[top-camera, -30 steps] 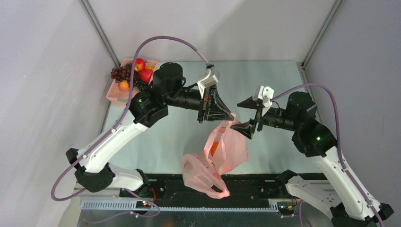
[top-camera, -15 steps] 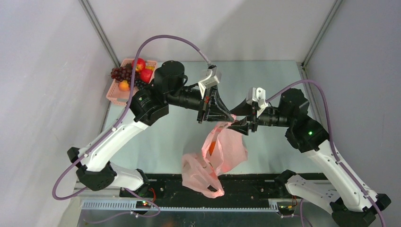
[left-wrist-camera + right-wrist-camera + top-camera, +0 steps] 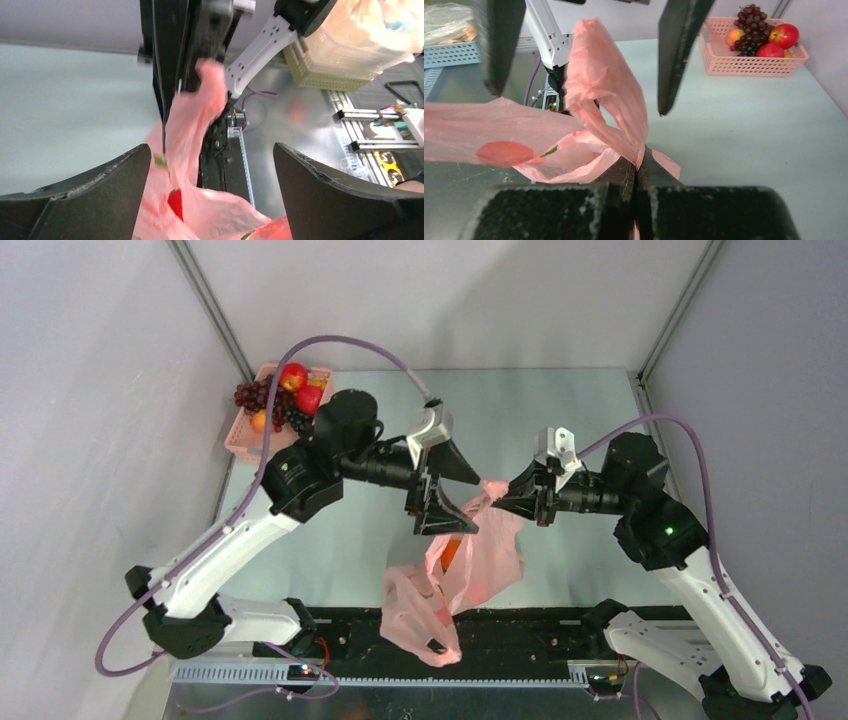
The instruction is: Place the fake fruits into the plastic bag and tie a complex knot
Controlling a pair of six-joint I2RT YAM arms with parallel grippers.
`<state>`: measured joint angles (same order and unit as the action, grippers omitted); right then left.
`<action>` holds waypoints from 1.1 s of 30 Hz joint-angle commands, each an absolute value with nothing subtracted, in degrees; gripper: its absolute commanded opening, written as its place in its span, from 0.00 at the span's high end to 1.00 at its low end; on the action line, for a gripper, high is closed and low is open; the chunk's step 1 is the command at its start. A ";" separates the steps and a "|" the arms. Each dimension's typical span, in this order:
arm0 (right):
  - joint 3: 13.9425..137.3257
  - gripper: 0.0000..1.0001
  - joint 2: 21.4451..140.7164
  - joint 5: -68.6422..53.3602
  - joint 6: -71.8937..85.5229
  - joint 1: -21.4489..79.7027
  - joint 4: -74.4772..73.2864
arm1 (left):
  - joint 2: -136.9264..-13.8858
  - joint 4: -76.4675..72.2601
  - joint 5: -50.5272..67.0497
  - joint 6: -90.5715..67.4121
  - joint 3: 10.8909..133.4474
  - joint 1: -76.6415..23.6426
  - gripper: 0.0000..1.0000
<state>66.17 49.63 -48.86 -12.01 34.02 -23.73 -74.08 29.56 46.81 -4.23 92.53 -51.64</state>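
The pink plastic bag (image 3: 478, 560) hangs over the near middle of the table, with an orange fruit (image 3: 452, 553) showing through it. My right gripper (image 3: 500, 496) is shut on a bunched handle of the bag (image 3: 604, 95), pinched at the fingertips (image 3: 639, 165). My left gripper (image 3: 474, 504) stands open around the same handle, its fingers (image 3: 100, 190) wide apart and not touching the film (image 3: 200, 120). Other fake fruits, a grape bunch (image 3: 751, 25), red apples (image 3: 784, 35) and an orange (image 3: 734, 36), lie in the basket.
The pink lattice basket (image 3: 240, 440) sits at the table's back left corner, also seen in the right wrist view (image 3: 749, 65). A black rail (image 3: 540, 625) runs along the near edge below the bag. Grey walls close in the left, back and right.
My left gripper has opened and let go of the bag handle. My right gripper moved in leftward and shut on that handle. The bag has sagged slightly.
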 commanded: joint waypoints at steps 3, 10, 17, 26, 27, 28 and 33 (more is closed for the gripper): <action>66.41 1.00 46.26 -46.85 -10.04 32.14 -25.08 | -62.65 27.61 43.83 1.31 80.76 -51.10 0.01; 66.47 1.00 46.61 -46.21 -8.52 31.81 -24.29 | -52.07 20.76 53.51 -1.85 69.12 -51.05 0.01; 66.46 1.00 47.48 -46.06 -7.48 31.81 -23.52 | -47.03 25.44 59.30 -0.68 66.30 -51.03 0.01; 66.49 1.00 47.65 -45.41 -6.42 31.82 -22.81 | -43.42 24.66 62.54 -2.06 64.54 -51.05 0.01; 66.51 1.00 47.60 -45.38 -6.42 31.82 -22.74 | -43.90 24.59 63.60 -2.14 64.06 -51.04 0.01; 66.46 1.00 47.52 -45.29 -6.35 31.79 -22.65 | -44.19 24.34 64.28 -2.34 63.80 -51.10 0.01; 66.45 1.00 47.32 -45.26 -5.98 31.77 -22.54 | -46.57 24.97 66.32 -2.19 62.78 -53.08 0.01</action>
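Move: The bag's free handle, the loop hanging at its near end, is some 16 cm back from my open left hand, about 5 cm left and 12 cm below. The twisted bag corner pinched by my right hand is about 4 cm to my left hand's right and level with it; the orange fruit inside the bag is roughly 1 cm back, 2 cm left and 16 cm down. From my right hand that handle lies about 17 cm back, 9 cm left and 12 cm below. Leaving the twisted corner to my right fingers, which keep it pinched and stay nearly still, I sweep my left hand back and left, roughly 15 cm in all, towards the free handle. I drop some 4 cm early on, then travel almost level, jaws staying wide open, while my wrist turns about 15 degrees clockwise so the fingers point more back towards the loop. ##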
